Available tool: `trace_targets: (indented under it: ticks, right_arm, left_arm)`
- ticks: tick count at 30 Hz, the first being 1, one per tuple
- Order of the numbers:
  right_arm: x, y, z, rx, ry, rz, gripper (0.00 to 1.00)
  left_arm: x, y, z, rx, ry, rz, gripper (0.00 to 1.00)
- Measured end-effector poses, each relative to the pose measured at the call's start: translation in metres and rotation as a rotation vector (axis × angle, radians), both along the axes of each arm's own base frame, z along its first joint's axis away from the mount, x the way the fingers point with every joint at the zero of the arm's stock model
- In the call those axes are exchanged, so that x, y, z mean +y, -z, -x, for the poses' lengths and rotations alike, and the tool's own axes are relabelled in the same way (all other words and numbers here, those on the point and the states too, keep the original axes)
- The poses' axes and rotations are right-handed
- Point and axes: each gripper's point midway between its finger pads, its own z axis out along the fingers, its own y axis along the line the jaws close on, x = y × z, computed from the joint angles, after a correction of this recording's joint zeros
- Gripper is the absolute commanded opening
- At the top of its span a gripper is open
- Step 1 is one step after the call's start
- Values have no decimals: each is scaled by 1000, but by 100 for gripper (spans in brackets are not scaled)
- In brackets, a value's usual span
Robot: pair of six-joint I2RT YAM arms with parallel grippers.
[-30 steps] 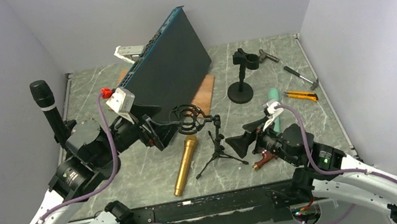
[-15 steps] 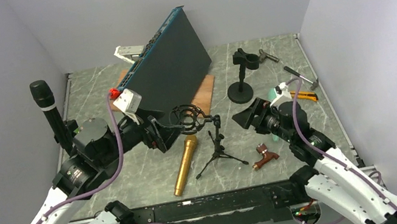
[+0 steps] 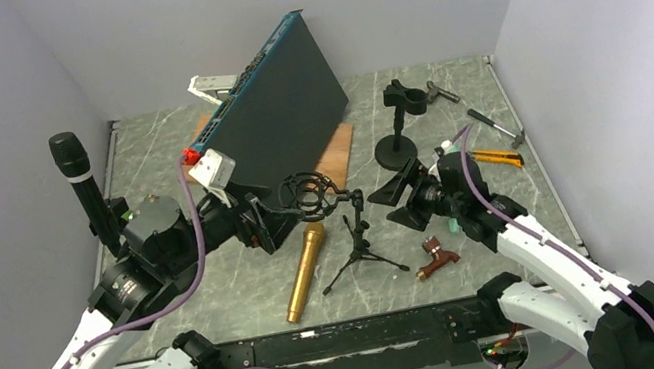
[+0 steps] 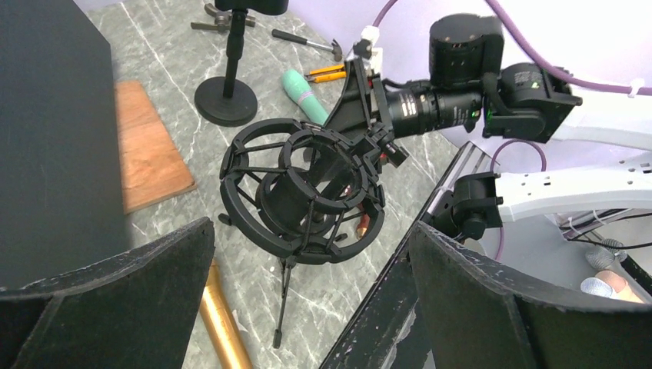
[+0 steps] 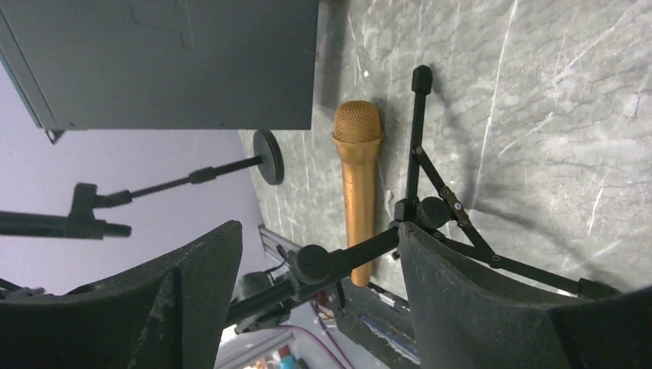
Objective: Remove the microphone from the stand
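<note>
A black microphone (image 3: pixel 78 180) stands upright at the far left, clipped on a round-base stand (image 5: pixel 267 157). A gold microphone (image 3: pixel 306 271) lies flat on the table beside a small tripod stand (image 3: pixel 359 245) that carries a black shock mount (image 3: pixel 310 195). My left gripper (image 3: pixel 276 218) is open and empty just left of the shock mount (image 4: pixel 304 188), which sits between its fingers in the left wrist view. My right gripper (image 3: pixel 394 201) is open and empty just right of the tripod, whose post (image 5: pixel 419 211) crosses between its fingers in the right wrist view. The gold microphone (image 5: pixel 358 184) lies beyond.
A dark blue panel (image 3: pixel 278 102) leans at the back over a wooden board (image 3: pixel 336 154). A second round-base stand (image 3: pixel 394 127) has an empty clip. A yellow knife (image 3: pixel 496 157), a hammer (image 3: pixel 493 123) and a brown-handled tool (image 3: pixel 435 257) lie on the right.
My right arm has lowered a little and turned its wrist, staying near the tripod stand. My left gripper has lowered slightly beside the shock mount.
</note>
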Motion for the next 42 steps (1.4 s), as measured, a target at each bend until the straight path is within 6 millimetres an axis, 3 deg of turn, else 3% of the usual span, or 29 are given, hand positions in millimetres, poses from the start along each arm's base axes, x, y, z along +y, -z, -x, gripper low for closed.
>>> trace_targets:
  ticks: [5,8,18,24,33,37,42]
  right_arm:
    - [-4,-25,-9,-8,55,-7,73]
    - [-3,-29,-9,1,61,-13,71]
    - [15,-7,10,112,19,17,69]
    - [27,1,18,148,-5,27,51]
    - [39,8,26,174,-28,39,48]
    - [44,10,28,185,-33,37,35]
    - [47,7,25,182,-17,20,11]
  left_arm:
    - [1,4,1,3,0,-3,99]
    - [2,7,2,6,0,-5,100]
    - [2,7,2,6,0,-5,99]
    - [3,5,3,1,-1,0,99]
    - [3,4,3,-4,0,6,100]
    - [3,3,3,-9,-1,10,99]
    - [3,3,3,-9,0,10,99]
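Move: The post of the black tripod stand, at its upper knob, is about 5 cm left of the right hand, 3 cm back and 1 cm lower. Its empty ring mount sits roughly 14 cm left of that hand and 4 cm higher, about level in reach. The gold microphone already lies on the table 18 cm left, 5 cm back and 14 cm down; the brown tap is 12 cm right, 7 cm back and as low. From the left hand the post lies some 13 cm right, 3 cm ahead and 20 cm below. The tripod stand's post is taken from its right side: the right hand first lifts about 3 cm, then sinks back to near its starting height as it swings left and a little back, ending about 5 cm to the left. Its wrist tips some 10 degrees farther down, and the half-open fingers close most of the way around the post at its knob, coming into touch with it. ##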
